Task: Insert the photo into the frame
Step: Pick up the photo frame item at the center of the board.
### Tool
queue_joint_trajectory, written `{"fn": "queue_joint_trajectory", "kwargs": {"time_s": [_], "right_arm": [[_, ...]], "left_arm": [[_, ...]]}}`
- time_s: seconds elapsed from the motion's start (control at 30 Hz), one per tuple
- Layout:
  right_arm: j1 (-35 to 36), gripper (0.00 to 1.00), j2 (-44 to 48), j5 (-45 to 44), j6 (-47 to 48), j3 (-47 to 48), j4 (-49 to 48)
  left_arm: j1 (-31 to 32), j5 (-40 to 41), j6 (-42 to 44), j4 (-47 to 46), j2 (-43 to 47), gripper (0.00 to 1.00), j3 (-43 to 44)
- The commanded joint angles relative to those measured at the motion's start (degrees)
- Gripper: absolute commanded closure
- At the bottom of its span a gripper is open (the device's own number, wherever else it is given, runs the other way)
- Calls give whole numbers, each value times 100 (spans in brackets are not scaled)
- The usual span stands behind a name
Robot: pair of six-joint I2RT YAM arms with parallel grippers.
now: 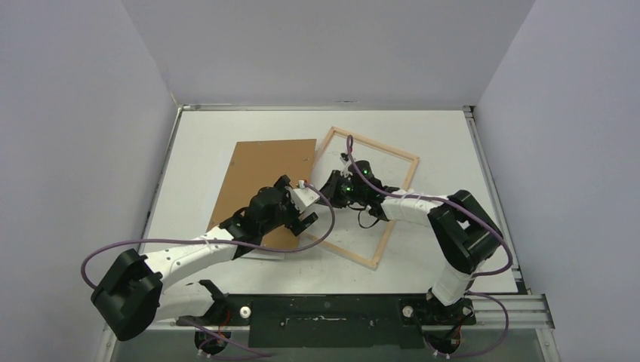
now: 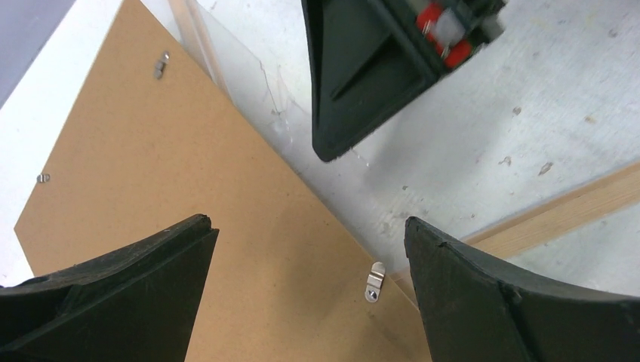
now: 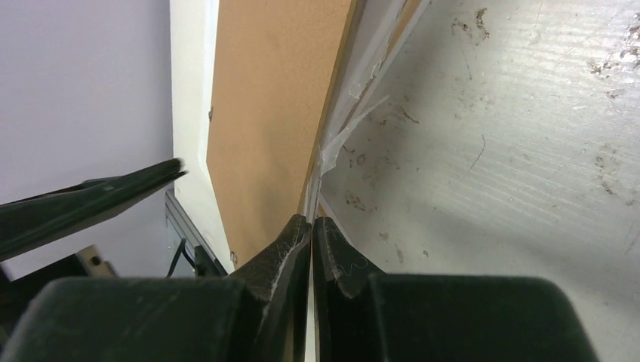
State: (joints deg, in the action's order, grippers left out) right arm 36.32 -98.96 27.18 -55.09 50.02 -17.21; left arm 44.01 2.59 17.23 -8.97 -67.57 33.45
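The frame [image 1: 375, 143] of pale wood lies tilted right of the table's middle; one of its bars [image 2: 573, 204] shows in the left wrist view. My right gripper [image 1: 334, 185] is at the frame's left bar, shut [image 3: 311, 219] on the edge of a thin clear sheet [image 3: 355, 87] that runs between its fingertips. The brown backing panel [image 1: 264, 166] lies to the left. My left gripper [image 1: 311, 205] hovers open [image 2: 309, 221] above its near right corner, holding nothing. Of the photo, only a white strip [image 1: 264, 254] shows beneath the panel's near edge.
Small metal turn clips [image 2: 375, 280] sit along the backing panel's [image 2: 151, 166] edges. The right gripper's finger [image 2: 355, 75] reaches into the left wrist view from above. Grey walls enclose the table on three sides, and a metal rail [image 1: 498, 309] runs along its near edge.
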Motion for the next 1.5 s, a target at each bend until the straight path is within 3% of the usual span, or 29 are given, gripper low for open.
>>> {"fn": "queue_joint_trajectory", "kwargs": {"time_s": [0.0, 0.27, 0.47, 0.77, 0.9, 1.03, 1.17, 1.47], "right_arm": [[-156, 95, 609, -105, 184, 36, -9], [-631, 95, 1219, -1, 289, -466, 196], [-975, 95, 1632, -69, 648, -545, 892], [-1425, 95, 2199, -57, 948, -883, 1433], [-1428, 95, 2169, -41, 988, -852, 1467], [-1391, 95, 2065, -16, 986, -579, 1529], [-1384, 95, 2189, -55, 1083, -173, 1898], [-1582, 95, 2787, -247, 1324, 434, 2852]], "left_arm": [[32, 201, 341, -419, -225, 4, -134], [-27, 620, 686, -402, -541, 4, 25], [-412, 833, 847, -163, -532, 3, 24], [-1078, 492, 1025, 42, -469, 4, 5], [-923, 134, 925, 181, -518, 4, 499], [-371, 40, 439, 460, -731, 4, 1158], [137, 49, 302, 356, -1062, 4, 1190], [47, 309, 667, 194, -1602, 4, 1032]]}}
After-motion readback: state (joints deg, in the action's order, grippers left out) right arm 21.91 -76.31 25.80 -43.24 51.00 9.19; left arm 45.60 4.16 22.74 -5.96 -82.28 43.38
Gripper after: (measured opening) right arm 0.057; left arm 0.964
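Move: The clear sheet is already pinched by its edge in the shut right fingers. The wooden frame they draw it over has its middle about 10 cm right of that hand, 3 cm ahead and 7 cm below; the brown board's middle is some 18 cm left and 3 cm ahead, just as low. The open left hand hangs over the board's right part: board middle about 12 cm left, 2 cm ahead, 10 cm below; frame middle roughly 16 cm right, 2 cm ahead. The clear sheet is drawn out past the board's right edge by the right hand, which keeps its pinch, travels about 11 cm right over the frame, turning some 10 degrees clockwise, pauses, then lifts it, ending roughly 7 cm higher. The left hand, fingers wide open, sinks and sweeps left and forward over the board, then rises and swings back right some 11 cm before lowering again. ##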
